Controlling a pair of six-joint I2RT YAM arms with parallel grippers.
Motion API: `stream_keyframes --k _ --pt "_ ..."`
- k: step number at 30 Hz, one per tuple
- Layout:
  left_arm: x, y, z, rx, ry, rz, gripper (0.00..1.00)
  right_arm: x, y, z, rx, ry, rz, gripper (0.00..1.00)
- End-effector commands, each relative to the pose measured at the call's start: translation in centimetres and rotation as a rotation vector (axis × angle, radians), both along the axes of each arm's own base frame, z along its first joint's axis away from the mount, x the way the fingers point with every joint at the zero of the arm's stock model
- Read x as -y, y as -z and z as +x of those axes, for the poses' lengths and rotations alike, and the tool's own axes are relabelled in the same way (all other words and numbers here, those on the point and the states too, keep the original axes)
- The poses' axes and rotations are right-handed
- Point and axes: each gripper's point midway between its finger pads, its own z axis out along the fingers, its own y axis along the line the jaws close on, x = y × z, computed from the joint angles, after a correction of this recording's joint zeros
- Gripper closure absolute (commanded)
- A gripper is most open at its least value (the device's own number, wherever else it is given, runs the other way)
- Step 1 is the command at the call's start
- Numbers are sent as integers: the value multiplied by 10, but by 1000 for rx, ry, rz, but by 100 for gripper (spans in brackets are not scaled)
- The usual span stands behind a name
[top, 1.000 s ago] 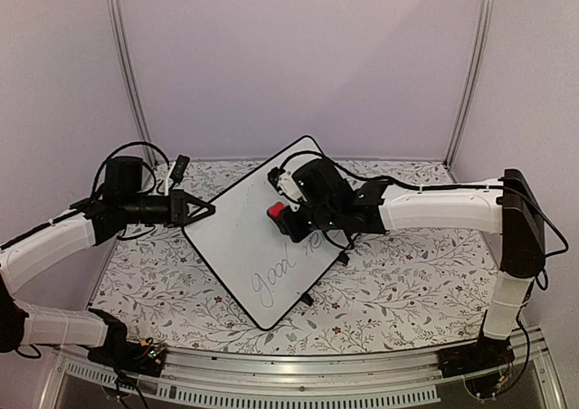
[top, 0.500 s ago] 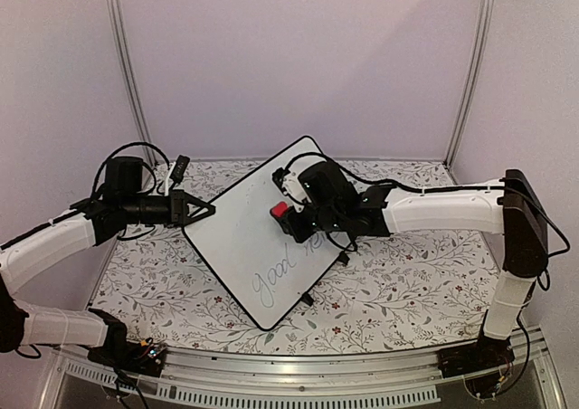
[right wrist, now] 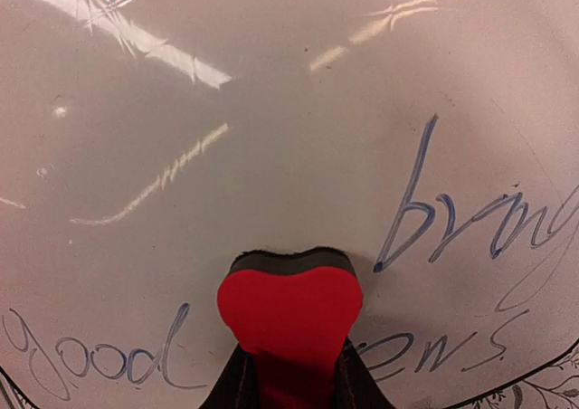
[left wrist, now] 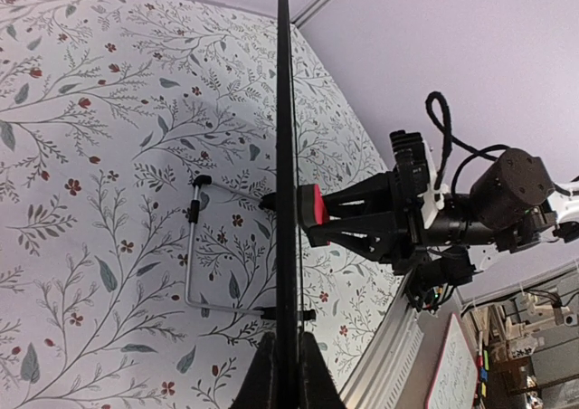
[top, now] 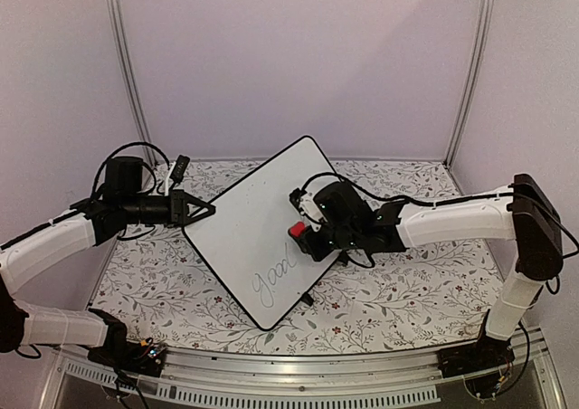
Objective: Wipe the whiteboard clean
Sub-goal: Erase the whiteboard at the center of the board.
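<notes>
The whiteboard (top: 240,223) stands tilted on the floral table, with grey-blue handwriting near its lower edge. The words "good" (right wrist: 90,362) and "bring" (right wrist: 470,219) show in the right wrist view. My left gripper (top: 210,209) is shut on the board's black frame at its left edge (left wrist: 286,156), one finger on each side of it (left wrist: 288,377). My right gripper (top: 305,235) is shut on a red eraser (top: 297,230). The eraser's dark felt face (right wrist: 289,262) presses on the board between the two words.
A wire stand (left wrist: 192,246) props the board from behind. A small black camera is mounted on my left gripper. A metal rail (top: 298,377) runs along the near table edge.
My right gripper has slid the eraser to the right and nearer across the board, toward the handwriting. The left arm and the board have not moved.
</notes>
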Motion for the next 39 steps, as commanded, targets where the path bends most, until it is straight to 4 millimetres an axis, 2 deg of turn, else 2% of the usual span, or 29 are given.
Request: stream_keyframes --k 1,9,25,35,39 --pt "6 -4 -8 35 63 -16 100 19 22 -5 -45 33 -48 100" --pt "7 -4 -9 35 64 -18 100 18 17 0 -45 47 -26 100" --pt "7 -6 -9 39 67 -20 100 0 -18 40 -7 53 46 100" --pt "7 -6 -9 38 69 -21 100 -3 -24 60 0 69 51 100" --pt "7 -6 -9 39 68 -21 100 -3 -24 61 -7 67 53 100"
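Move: The right hand still holds the eraser against the slanted whiteboard. The "b" of "bring" stands about 7 cm ahead of this hand, straight on and some 2 cm higher; "news" is roughly 5 cm ahead, 5 cm right and 4 cm lower, and "good" some 7 cm back, 7 cm left and 5 cm lower. From the left hand, at the board's upper-left edge, that "b" lies about 9 cm ahead, 21 cm right and 7 cm below. Back, right and down by barely 1 cm, a brief stop, then forward and up: the right hand reverses and carries the gripped eraser some 6 cm up the board's slope, from beside "news" over the start of "bring". The felt keeps on the board's face and the wrist hardly turns, while the left hand stays still at the edge with its fingers all but shut. ##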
